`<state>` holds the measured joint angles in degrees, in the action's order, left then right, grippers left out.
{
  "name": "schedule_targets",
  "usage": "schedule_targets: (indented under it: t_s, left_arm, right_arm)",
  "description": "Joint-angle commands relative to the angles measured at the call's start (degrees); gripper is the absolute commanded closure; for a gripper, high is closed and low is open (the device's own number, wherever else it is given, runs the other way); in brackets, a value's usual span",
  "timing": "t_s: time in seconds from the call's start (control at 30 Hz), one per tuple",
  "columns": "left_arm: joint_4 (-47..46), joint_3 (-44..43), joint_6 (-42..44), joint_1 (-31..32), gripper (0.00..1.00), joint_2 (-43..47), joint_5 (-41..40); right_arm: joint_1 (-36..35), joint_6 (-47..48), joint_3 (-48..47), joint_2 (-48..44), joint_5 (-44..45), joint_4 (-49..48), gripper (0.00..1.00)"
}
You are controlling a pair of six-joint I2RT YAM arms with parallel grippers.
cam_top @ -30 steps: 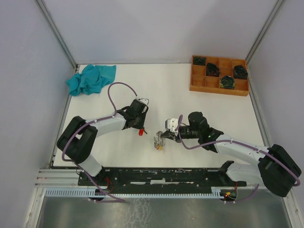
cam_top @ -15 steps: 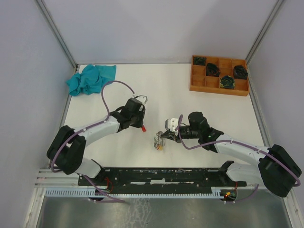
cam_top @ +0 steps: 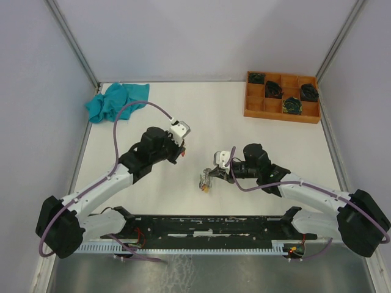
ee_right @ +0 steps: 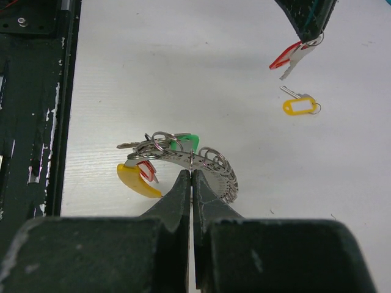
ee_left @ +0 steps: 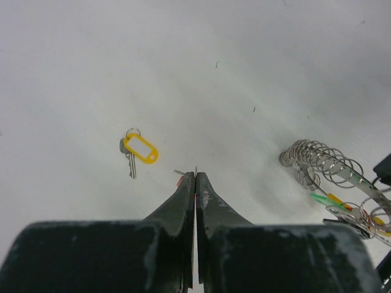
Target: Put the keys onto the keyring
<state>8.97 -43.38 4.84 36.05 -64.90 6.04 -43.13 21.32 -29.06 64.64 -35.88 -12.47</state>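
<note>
My left gripper [ee_left: 195, 174] is shut on the red-tagged key [ee_right: 286, 58], which hangs from its tips above the table; it shows in the top view [cam_top: 178, 154] to the left of the keyring. A yellow-tagged key [ee_left: 140, 148] lies flat on the table just beyond it, also seen in the right wrist view [ee_right: 299, 105]. My right gripper [ee_right: 192, 172] is shut on the band of the silvery keyring [ee_right: 214, 163], holding it up above the table [cam_top: 205, 181]. The ring bears a green tag [ee_right: 188, 143], a long yellow tag [ee_right: 135, 180] and a small red-edged tag [ee_right: 145, 170].
A teal cloth [cam_top: 116, 101] lies at the back left. A wooden tray [cam_top: 263, 105] with black coils stands at the back right. A black rail [cam_top: 201, 226] runs along the near edge by the arm bases.
The left gripper has shut on the red-tagged key and lifted it off the table. The right gripper and keyring have stayed put.
</note>
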Motion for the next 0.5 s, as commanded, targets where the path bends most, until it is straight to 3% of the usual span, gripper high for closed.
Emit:
schedule_targets:
  t_s: [0.0,0.47]
  left_arm:
    - [-6.25,2.05,14.50,-0.28,0.97,4.58,8.95]
    - [-6.94,6.61,34.39,0.05,0.97,10.55,30.12]
  right_arm:
    - [-0.03,2.11,-3.89,-1.53,1.83,2.81,0.99]
    - [-0.10,8.75,-5.77,-2.88,2.21,5.93,0.99]
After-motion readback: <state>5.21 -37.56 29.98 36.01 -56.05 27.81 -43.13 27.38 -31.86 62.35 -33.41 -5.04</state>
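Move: The left hand's goal, the keyring hanging from the right fingertips, lies about 11 cm back, 8 cm to the right and some 6 cm lower. The red-tagged key hangs about 3 cm straight below the left fingertips; the yellow-tagged key lies on the table about 8 cm ahead, 1 cm left and 14 cm below. From the right hand, the keyring's middle is about 1 cm back, 2 cm left and 4 cm below. Still pinching the red-tagged key clear of the table, the left hand draws back about 5 cm towards the keyring, easing right and up by roughly half as much each, while it swings some 30 degrees clockwise and its fingertips tilt up, so they come to point across at the right hand. The right hand keeps its closed hold on the keyring almost in place, shifting only about a centimetre with a slight tilt. ##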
